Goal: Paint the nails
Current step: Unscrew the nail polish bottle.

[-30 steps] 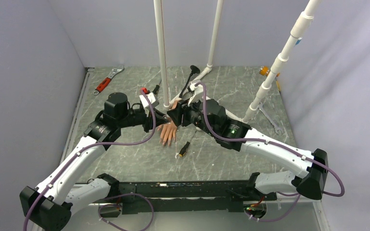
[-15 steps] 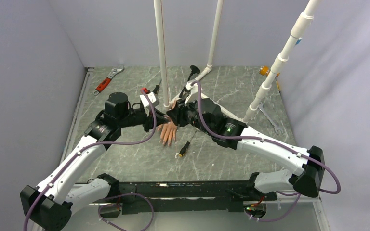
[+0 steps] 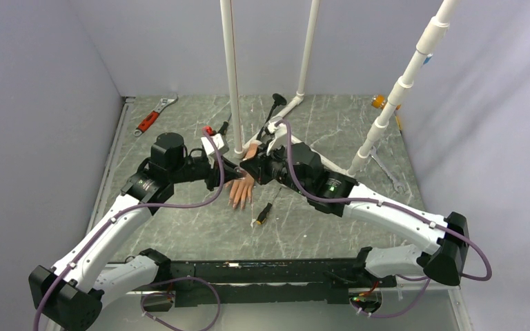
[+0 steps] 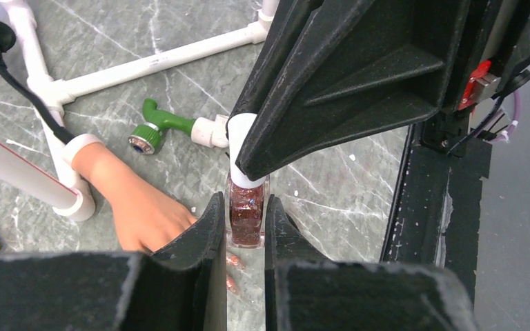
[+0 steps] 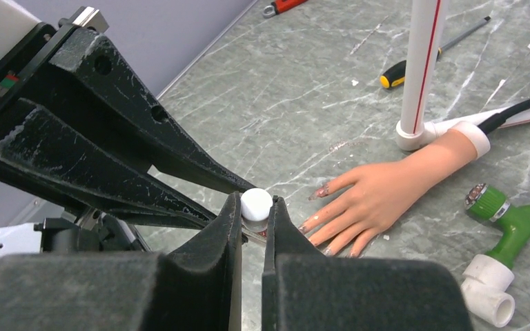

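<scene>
The peach mannequin hand lies palm down on the marble table, fingers toward the arms. Its nails show dark reddish smears. My left gripper is shut on a small bottle of dark red glitter polish, held well above the table beside the hand's fingers. My right gripper meets it from the opposite side and is shut on the bottle's white cap. In the top view both grippers meet well above the hand, so the bottle is hidden there.
A green tap fitting lies by the hand's wrist. White pipe posts stand behind it. A black-and-yellow screwdriver lies in front of the fingers. A red wrench is at the back left, a steel wrench at the right.
My right gripper has stayed nearly in place at the bottle and closed its jaws on the white cap. The left gripper has kept its hold and place.
</scene>
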`<action>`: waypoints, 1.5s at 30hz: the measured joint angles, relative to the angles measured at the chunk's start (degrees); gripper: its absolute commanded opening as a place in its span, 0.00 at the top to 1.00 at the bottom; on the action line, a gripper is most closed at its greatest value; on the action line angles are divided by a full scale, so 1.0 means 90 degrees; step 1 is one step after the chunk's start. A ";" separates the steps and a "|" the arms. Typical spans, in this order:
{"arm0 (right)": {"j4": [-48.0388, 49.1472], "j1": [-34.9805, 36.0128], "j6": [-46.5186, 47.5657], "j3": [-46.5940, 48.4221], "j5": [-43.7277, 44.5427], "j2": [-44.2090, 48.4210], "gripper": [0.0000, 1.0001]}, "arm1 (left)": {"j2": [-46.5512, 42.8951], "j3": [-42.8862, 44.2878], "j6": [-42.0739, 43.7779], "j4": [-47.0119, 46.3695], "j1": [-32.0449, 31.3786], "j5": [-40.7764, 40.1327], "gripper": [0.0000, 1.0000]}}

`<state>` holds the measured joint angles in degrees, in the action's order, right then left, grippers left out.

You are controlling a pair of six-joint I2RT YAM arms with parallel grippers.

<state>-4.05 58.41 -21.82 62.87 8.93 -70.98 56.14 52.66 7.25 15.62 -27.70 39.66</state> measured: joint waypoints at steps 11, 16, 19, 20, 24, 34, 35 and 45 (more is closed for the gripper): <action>0.0151 -0.0015 0.0510 -0.0427 -0.0680 0.0544 1.00 | -0.0022 0.0000 0.0126 0.0044 0.0002 0.0896 1.00; 0.0199 -0.0024 0.0784 -0.0653 -0.1158 0.0865 1.00 | -0.0019 0.0000 0.0187 0.0080 0.0002 0.1447 1.00; 0.0189 -0.0034 0.0969 -0.0714 -0.1440 0.0957 1.00 | -0.0017 0.0000 0.0226 0.0163 0.0002 0.1666 1.00; 0.0172 -0.0041 0.1042 -0.0714 -0.1530 0.0964 1.00 | -0.0012 0.0000 0.0238 0.0189 0.0005 0.1715 1.00; 0.0131 -0.0078 0.1248 -0.0714 -0.1768 0.0974 0.93 | -0.0005 0.0000 0.0243 0.0253 0.0012 0.1821 1.00; -0.0318 -0.0068 0.1319 -0.0695 -0.1800 0.0911 0.24 | -0.0007 0.0000 0.0228 0.0083 0.0012 0.1574 1.00; -0.0386 -0.0068 0.1270 -0.0685 -0.1683 0.0911 0.24 | -0.0007 0.0000 0.0226 0.0075 0.0012 0.1409 1.00; -0.0304 -0.0068 0.0634 -0.0296 -0.0835 0.0872 0.30 | -0.0007 0.0000 0.0058 0.0005 0.0015 0.0005 1.00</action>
<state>-6.79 57.80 -16.12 60.20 1.41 -63.13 56.07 52.66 7.77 15.66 -27.57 39.70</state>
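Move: The left fingers already grip the nail polish bottle; its white cap, some 4 cm above their hand point, is already pinched by the right fingers, the bottle about 4 cm below these. From the right hand the fake hand lies some 12 cm straight ahead, the screwdriver about 3 cm ahead and 6 right, the green sprayer roughly 20 ahead and 9 right, all nearly 20 cm below. Both hands swing back 5 cm, twisting cap against bottle some 35 degrees counter-clockwise; right lets go, left returns. ##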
